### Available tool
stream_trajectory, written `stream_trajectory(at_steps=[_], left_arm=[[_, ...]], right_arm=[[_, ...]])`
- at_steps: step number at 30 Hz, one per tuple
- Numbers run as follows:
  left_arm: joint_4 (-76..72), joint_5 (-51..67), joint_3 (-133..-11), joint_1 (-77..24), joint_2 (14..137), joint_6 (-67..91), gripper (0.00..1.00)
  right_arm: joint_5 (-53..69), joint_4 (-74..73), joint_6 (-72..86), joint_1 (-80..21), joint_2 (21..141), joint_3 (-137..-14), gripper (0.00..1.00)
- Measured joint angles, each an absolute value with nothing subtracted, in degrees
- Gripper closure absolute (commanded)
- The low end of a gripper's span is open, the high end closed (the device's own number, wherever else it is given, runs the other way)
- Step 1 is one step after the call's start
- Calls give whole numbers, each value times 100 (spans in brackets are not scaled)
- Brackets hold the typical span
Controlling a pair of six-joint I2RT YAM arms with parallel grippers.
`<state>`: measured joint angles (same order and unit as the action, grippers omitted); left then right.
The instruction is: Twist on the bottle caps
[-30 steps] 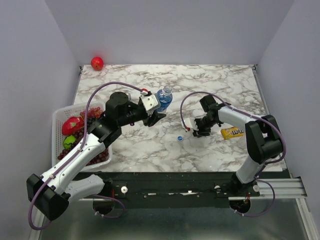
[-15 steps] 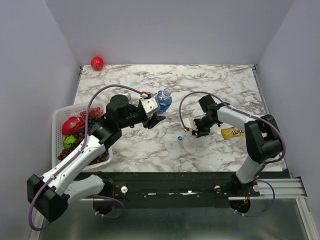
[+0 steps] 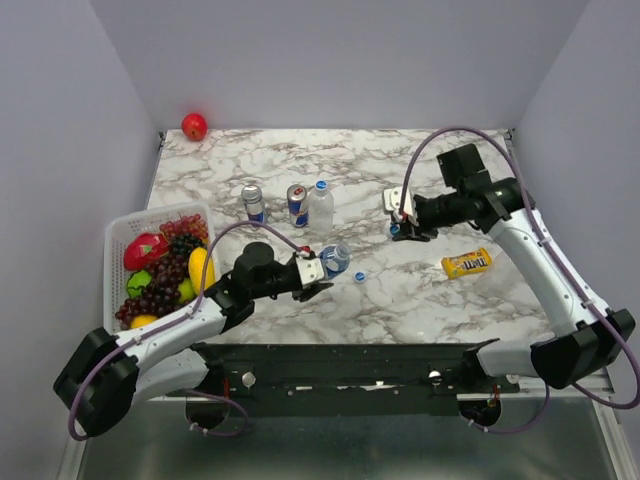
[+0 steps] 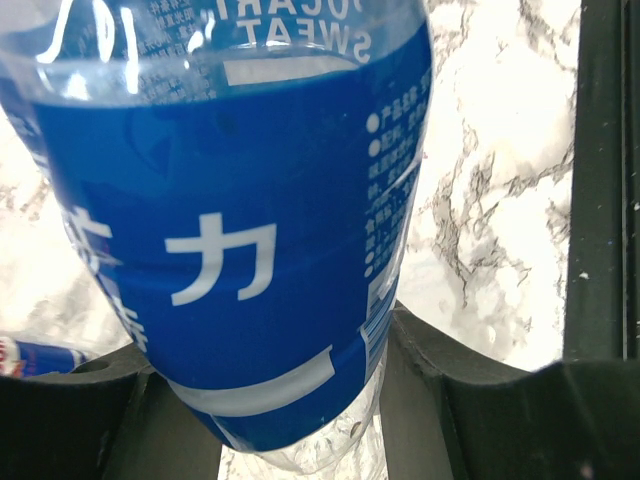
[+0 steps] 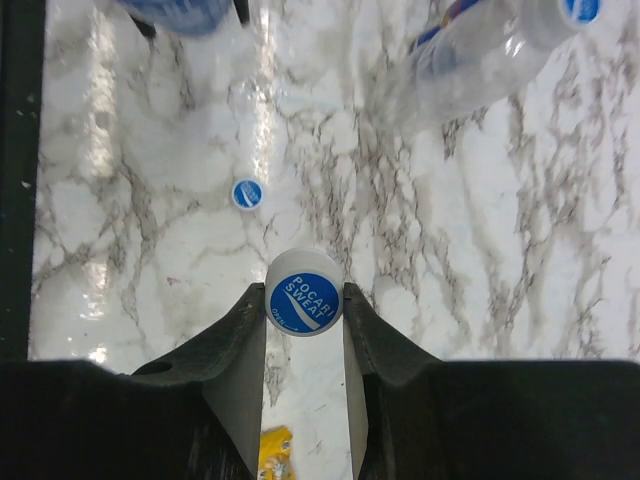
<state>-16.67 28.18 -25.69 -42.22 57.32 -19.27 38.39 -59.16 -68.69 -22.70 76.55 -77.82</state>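
Observation:
My left gripper is shut on the blue-labelled bottle, held tilted low over the table's front; its label fills the left wrist view, with a finger pressed to each side. My right gripper is shut on a blue-and-white bottle cap, held above the table right of centre. A second loose cap lies on the marble near the held bottle and also shows in the right wrist view. A clear bottle stands capped behind.
Two drink cans stand left of the capped bottle. A white basket of fruit sits at the left edge. A yellow candy packet lies at the right. A red apple rests in the far left corner.
The left arm has swung down and forward with the bottle, uncovering the cans and the capped bottle. The right gripper closed on a cap and lifted it up and back.

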Motion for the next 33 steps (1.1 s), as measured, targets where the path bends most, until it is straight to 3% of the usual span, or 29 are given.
stream_trajectory(at_steps=[8, 17, 33], left_arm=[[-3205, 2932, -2045, -4403, 6845, -1745, 100], [-3170, 3378, -2202, -4359, 6879, -1328, 100], [-2851, 3524, -2228, -4346, 6855, -1865, 100]], right_arm=[[4493, -7002, -6729, -2982, 8007, -9640, 74], [4416, -7393, -7275, -3844, 8364, -9673, 74], [4261, -7607, -7662, -4191, 8724, -9843, 73]])
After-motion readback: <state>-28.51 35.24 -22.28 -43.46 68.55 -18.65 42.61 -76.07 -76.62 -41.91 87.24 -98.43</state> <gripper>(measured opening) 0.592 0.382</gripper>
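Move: The mouth of the blue-labelled bottle held in the left gripper lies about 12 cm left, 6 cm back and 4 cm above the right hand, which already holds a cap. Beneath the right hand's way, the loose cap lies level with it, 7 cm left and 21 cm down; the clear capped bottle stands some 16 cm ahead, 19 cm left. From the left hand, the held cap is roughly 7 cm ahead, 15 cm right and 7 cm up. Keep the cap pinched and swing the right gripper left and back, about 12 cm in all, over to the bottle's mouth, first rising some 8 cm, then easing down nearly half of that, turning about 25 degrees counter-clockwise. Meanwhile lower the gripped bottle about 4 cm and a little to the right to meet the cap, then hold it nearly still. ##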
